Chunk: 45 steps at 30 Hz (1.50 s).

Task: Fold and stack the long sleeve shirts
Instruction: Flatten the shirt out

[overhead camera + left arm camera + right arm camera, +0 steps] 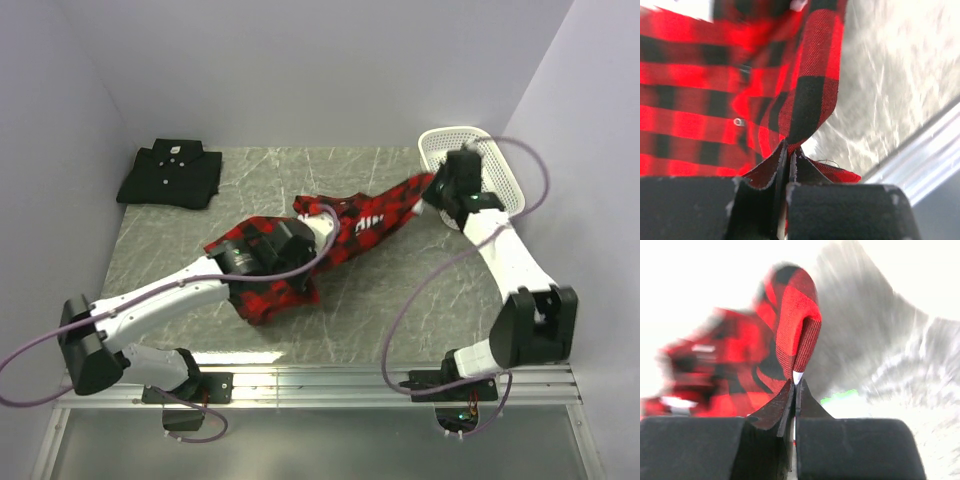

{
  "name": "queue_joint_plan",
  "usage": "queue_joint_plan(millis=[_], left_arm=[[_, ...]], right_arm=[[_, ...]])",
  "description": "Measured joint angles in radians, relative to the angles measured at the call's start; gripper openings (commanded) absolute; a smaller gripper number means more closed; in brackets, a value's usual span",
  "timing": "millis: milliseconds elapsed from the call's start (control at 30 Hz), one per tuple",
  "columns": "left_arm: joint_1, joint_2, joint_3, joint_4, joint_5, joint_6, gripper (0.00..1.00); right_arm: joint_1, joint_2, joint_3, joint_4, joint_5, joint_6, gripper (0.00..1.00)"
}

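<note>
The red-and-black plaid shirt [345, 228] lies stretched and bunched across the middle of the table, white letters showing on it. My left gripper [322, 222] is at its middle and is shut on a fold of the plaid cloth [812, 95], the jaws [789, 150] pinched together. My right gripper [432, 196] is at the shirt's far right end, beside the basket. It is shut on a raised edge of the plaid shirt [790, 325], which stands up from the jaws [796, 382]. The plain black shirt [170, 172] lies folded at the back left corner, with neither gripper near it.
A white mesh basket [455, 131] stands at the back right, partly behind my right wrist. The grey marbled tabletop [400, 300] is walled on the left, back and right. A metal rail [330, 378] runs along the near edge.
</note>
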Motion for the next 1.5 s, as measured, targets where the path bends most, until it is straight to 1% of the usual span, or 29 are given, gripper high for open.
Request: queue_joint_plan(millis=[67,200,300,367,533,700,900,1000,1067,1167,1267,1367,1500], left_arm=[[0.022,-0.025,0.051,-0.008,-0.034,0.021,0.01],[0.074,-0.064,0.202,-0.005,-0.109,0.075,0.00],[0.087,-0.078,0.321,0.007,-0.157,0.122,0.01],[0.087,-0.086,0.396,0.013,-0.167,0.151,0.01],[0.084,-0.118,0.559,0.021,-0.144,0.193,0.01],[0.077,-0.160,0.657,0.042,-0.025,0.205,0.00],[0.071,-0.210,0.675,0.057,0.119,0.196,0.00],[0.069,-0.222,0.671,0.061,0.132,0.182,0.00],[0.067,-0.230,0.656,0.066,0.104,0.177,0.00],[0.066,-0.237,0.609,0.079,0.006,0.175,0.00],[0.080,-0.234,0.534,0.106,-0.095,0.178,0.00],[0.164,-0.208,0.453,0.132,-0.132,0.177,0.01],[0.382,-0.126,0.339,0.205,-0.084,0.148,0.02]], right_arm=[[0.004,-0.064,0.099,-0.026,0.024,-0.024,0.00],[0.008,-0.169,0.296,-0.064,0.063,-0.081,0.00],[0.008,-0.233,0.402,-0.072,0.079,-0.128,0.00],[0.008,-0.283,0.446,-0.072,0.092,-0.163,0.00],[0.010,-0.386,0.546,-0.082,0.108,-0.260,0.00],[0.016,-0.485,0.625,-0.081,0.109,-0.349,0.00],[0.019,-0.600,0.658,-0.077,0.094,-0.445,0.00],[0.019,-0.617,0.669,-0.066,0.072,-0.469,0.00],[0.019,-0.615,0.663,-0.063,0.054,-0.476,0.00],[0.019,-0.600,0.634,-0.059,0.016,-0.483,0.00],[0.019,-0.546,0.608,-0.044,-0.016,-0.483,0.00],[0.019,-0.475,0.554,-0.019,-0.045,-0.479,0.00],[0.030,-0.323,0.495,0.029,-0.122,-0.465,0.00]])
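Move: Both hands already hold the red checked shirt, stretched between them; its lower part lies about 15 cm below the left hand, roughly 7 cm ahead and 10 cm to its left. The open middle of the table is some 20 cm ahead of the left hand and 4 cm right; the black folded shirt is about 37 cm ahead, 33 cm left. From the right hand, that table middle is about 28 cm left, level in reach, 15 cm below; the basket is 12 cm ahead, 9 cm right. Keeping their shut grips on the shirt, both hands sweep it steeply up, the left about 37 cm and the right about 47 cm, the right drawing well back towards its base as both wrists tip their fingers upward. Then they turn round and swing forward and down together, some 15 cm forward, beginning to tip the fingers down again. ##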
